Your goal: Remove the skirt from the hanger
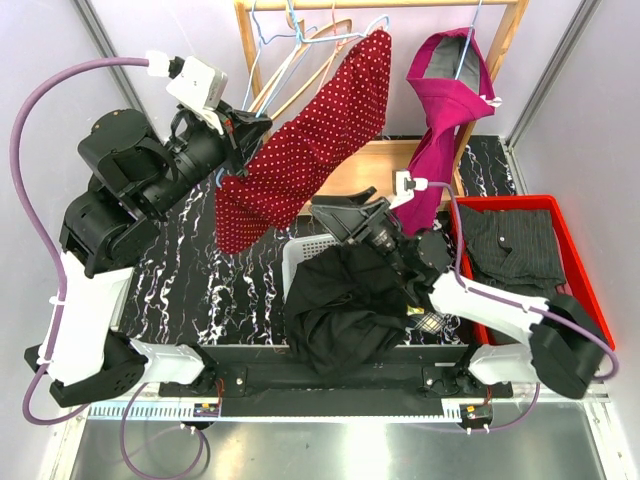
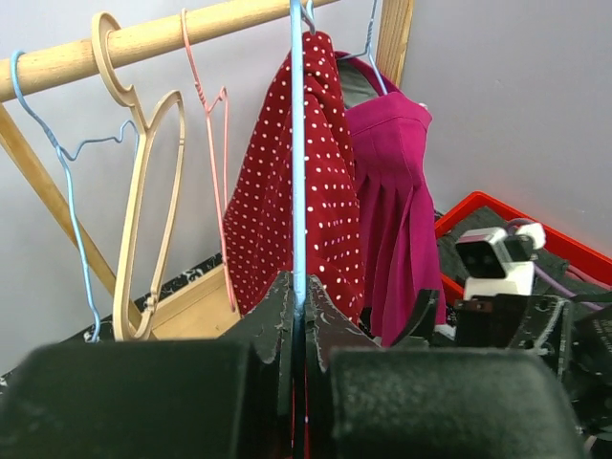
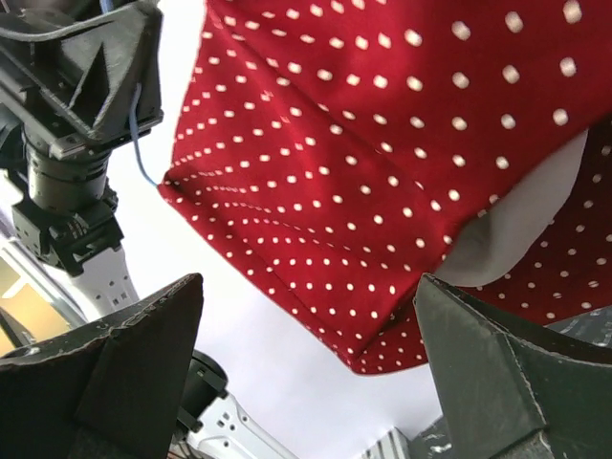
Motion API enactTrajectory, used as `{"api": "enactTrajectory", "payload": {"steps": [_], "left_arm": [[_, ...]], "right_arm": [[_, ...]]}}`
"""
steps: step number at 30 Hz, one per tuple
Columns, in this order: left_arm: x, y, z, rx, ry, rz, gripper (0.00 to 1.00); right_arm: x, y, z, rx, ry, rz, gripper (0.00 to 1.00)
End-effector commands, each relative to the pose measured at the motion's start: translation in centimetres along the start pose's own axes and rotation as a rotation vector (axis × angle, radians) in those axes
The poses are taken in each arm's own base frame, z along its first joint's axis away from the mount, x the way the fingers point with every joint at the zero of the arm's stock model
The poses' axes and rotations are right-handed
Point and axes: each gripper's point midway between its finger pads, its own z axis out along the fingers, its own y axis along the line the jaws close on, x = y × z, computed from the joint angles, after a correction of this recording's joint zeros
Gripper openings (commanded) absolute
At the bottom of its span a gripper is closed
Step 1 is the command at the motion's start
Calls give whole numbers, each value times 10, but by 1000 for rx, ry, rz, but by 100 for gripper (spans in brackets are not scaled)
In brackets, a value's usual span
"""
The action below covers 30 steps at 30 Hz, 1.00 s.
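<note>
The red skirt with white polka dots (image 1: 310,150) hangs slanted on a light blue wire hanger (image 2: 297,143), whose hook is over the wooden rail. My left gripper (image 1: 245,130) is shut on the hanger's lower wire at the skirt's left end; in the left wrist view its fingers (image 2: 301,287) pinch that wire, with the skirt (image 2: 325,191) just behind. My right gripper (image 1: 345,210) stands open below the skirt's low hem, pointing upward. In the right wrist view the skirt (image 3: 382,143) hangs above the wide-apart fingers (image 3: 308,282), not touching them.
A magenta skirt (image 1: 450,110) hangs on another hanger to the right. Several empty hangers (image 1: 290,60) hang on the wooden rail (image 1: 380,5). A white basket (image 1: 298,250) holds a black garment (image 1: 345,300). A red bin (image 1: 575,260) holds dark striped clothing.
</note>
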Motion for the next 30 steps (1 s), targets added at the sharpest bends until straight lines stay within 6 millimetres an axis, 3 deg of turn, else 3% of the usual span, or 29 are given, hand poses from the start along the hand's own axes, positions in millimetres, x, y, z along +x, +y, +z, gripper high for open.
{"api": "enactTrajectory", "payload": {"steps": [1,5,12,24,26,29,30], "left_arm": [[-53,-5,-12,29,-187,-13,0],[-58,-5,-14,32,-199,-12,0],[-60,-5,-16,30,-205,-11,0],[-41,-10,-9,50,-156,-43,0],[-37,-11,-9,58,-145,-47,0],[-25,-12,-5,61,-113,-45,0],[-18,-11,-3,57,-98,-38,0]], "right_arm": [[-16,22,13,-131,-50,55,100],[-4,-3,14,-111,-17,107,100],[-4,-15,16,-108,-15,110,100],[-39,32,47,-256,-56,36,97],[-36,28,52,-266,-35,43,86],[-36,36,58,-322,-11,73,31],[-38,42,60,-338,0,77,3]]}}
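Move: The red dotted skirt, hung on the blue hanger that the left hand holds, has its middle about 7 cm ahead of the open right hand, 3 cm to its left and 8 cm above. The magenta skirt on the rail is some 18 cm ahead and 20 cm to the right, slightly lower; the black skirt in the basket lies 10 cm back, 7 cm right and about 35 cm down. From the left hand, the red skirt's middle is about 5 cm ahead, 9 cm right and 7 cm below. Forward and down first, drifting left, the right hand dips some 4–5 cm with its fingers open, then reverses and rises about 9 cm into the hanging part of the red skirt. At the top its fingers close by more than half, with cloth between them. The left hand stays nearly still and keeps its grip on the hanger. ##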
